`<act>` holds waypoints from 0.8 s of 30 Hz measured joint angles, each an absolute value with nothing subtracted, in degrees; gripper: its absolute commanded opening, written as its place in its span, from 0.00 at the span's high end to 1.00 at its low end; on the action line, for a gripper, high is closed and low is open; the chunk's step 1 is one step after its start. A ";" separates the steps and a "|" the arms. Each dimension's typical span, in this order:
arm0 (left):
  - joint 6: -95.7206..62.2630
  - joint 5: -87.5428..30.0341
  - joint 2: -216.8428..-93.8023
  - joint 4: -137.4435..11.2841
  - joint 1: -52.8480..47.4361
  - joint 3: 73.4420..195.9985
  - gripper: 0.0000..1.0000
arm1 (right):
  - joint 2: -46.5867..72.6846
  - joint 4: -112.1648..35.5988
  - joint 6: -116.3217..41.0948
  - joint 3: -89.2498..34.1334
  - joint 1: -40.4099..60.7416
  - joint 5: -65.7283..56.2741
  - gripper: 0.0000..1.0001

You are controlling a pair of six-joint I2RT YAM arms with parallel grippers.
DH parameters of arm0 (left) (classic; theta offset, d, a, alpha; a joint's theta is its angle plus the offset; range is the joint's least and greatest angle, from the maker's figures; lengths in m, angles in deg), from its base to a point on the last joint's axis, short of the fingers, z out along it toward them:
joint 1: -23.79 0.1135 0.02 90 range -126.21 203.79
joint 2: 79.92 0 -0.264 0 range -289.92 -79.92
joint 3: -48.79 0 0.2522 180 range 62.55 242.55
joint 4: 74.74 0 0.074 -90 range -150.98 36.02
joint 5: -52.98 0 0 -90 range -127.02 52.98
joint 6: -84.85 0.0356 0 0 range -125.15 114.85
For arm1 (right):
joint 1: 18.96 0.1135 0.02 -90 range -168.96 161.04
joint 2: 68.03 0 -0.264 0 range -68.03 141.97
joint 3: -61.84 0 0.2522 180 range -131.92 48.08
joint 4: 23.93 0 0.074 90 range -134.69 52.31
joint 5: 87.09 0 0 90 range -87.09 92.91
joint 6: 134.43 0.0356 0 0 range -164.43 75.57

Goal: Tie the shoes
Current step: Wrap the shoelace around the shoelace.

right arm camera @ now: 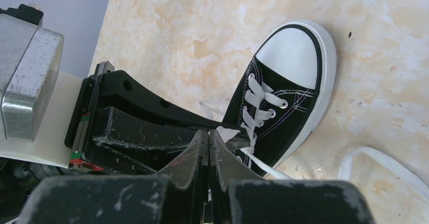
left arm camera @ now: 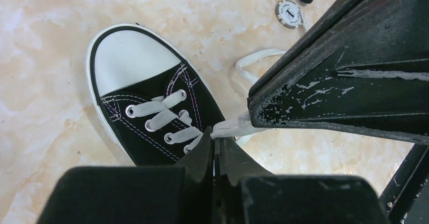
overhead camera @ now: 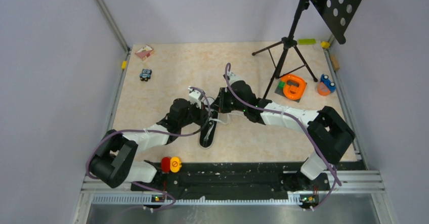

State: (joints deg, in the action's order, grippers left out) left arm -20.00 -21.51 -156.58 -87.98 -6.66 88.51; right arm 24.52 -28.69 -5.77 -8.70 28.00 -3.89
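A black sneaker [overhead camera: 207,133] with a white toe cap lies mid-table, toe toward the back. Both grippers meet just above its lacing. In the left wrist view the shoe [left arm camera: 146,97] fills the left side, and my left gripper [left arm camera: 216,139] is shut on a white lace [left arm camera: 230,129] that runs right under the right gripper's black fingers [left arm camera: 344,82]. In the right wrist view my right gripper [right arm camera: 208,133] is shut on a lace [right arm camera: 223,133] beside the shoe [right arm camera: 283,92], pressed against the left gripper's fingers [right arm camera: 152,128]. In the top view the left gripper [overhead camera: 205,102] and right gripper [overhead camera: 220,105] nearly touch.
Slack lace loops lie on the table [left arm camera: 253,59] [right arm camera: 379,158]. A tripod [overhead camera: 283,57] with a perforated black panel stands back right, near an orange object [overhead camera: 293,86] and a blue-orange toy [overhead camera: 326,85]. A small toy car [overhead camera: 145,74] and a pink block [overhead camera: 144,52] sit back left.
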 measured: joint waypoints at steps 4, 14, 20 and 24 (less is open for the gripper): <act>-20.02 -21.49 -156.58 -87.98 -6.66 88.51 1.00 | 24.52 -28.69 -5.77 -8.70 28.00 -3.92 1.00; -20.29 -21.36 -156.58 -90.71 -6.66 87.46 1.00 | 24.22 -31.45 -6.12 -9.48 27.98 -2.60 0.44; -20.50 -20.72 -156.58 -91.67 -6.62 86.50 1.00 | 17.35 -37.63 -7.41 -8.83 26.73 2.75 0.39; -20.68 -19.93 -156.58 -92.37 -6.60 86.39 1.00 | 5.94 -40.37 -7.41 -4.19 23.50 8.70 0.39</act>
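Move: Held in the shut right fingers, the lace loop is right at that hand point; the left hand's fingertips, already shut on the same loop, sit about 5 cm below it and within a couple of centimetres sideways. The shoe's middle is roughly 2 cm back, 1 cm left and 10 cm below. The poker chip lies some 20 cm to the right, 3 cm farther out and 13 cm lower. From the left hand, the loop is about 1 cm back, 1 cm right and 5 cm above. Opening its fingers to a bit over half, the right hand lets go of the lace loop. It then draws off slowly at first and quickly after, about 9 cm to the right and 5 cm up, away from the shoe, swinging some 15 degrees clockwise. The left hand stays over the laces and keeps the loop pinched. ##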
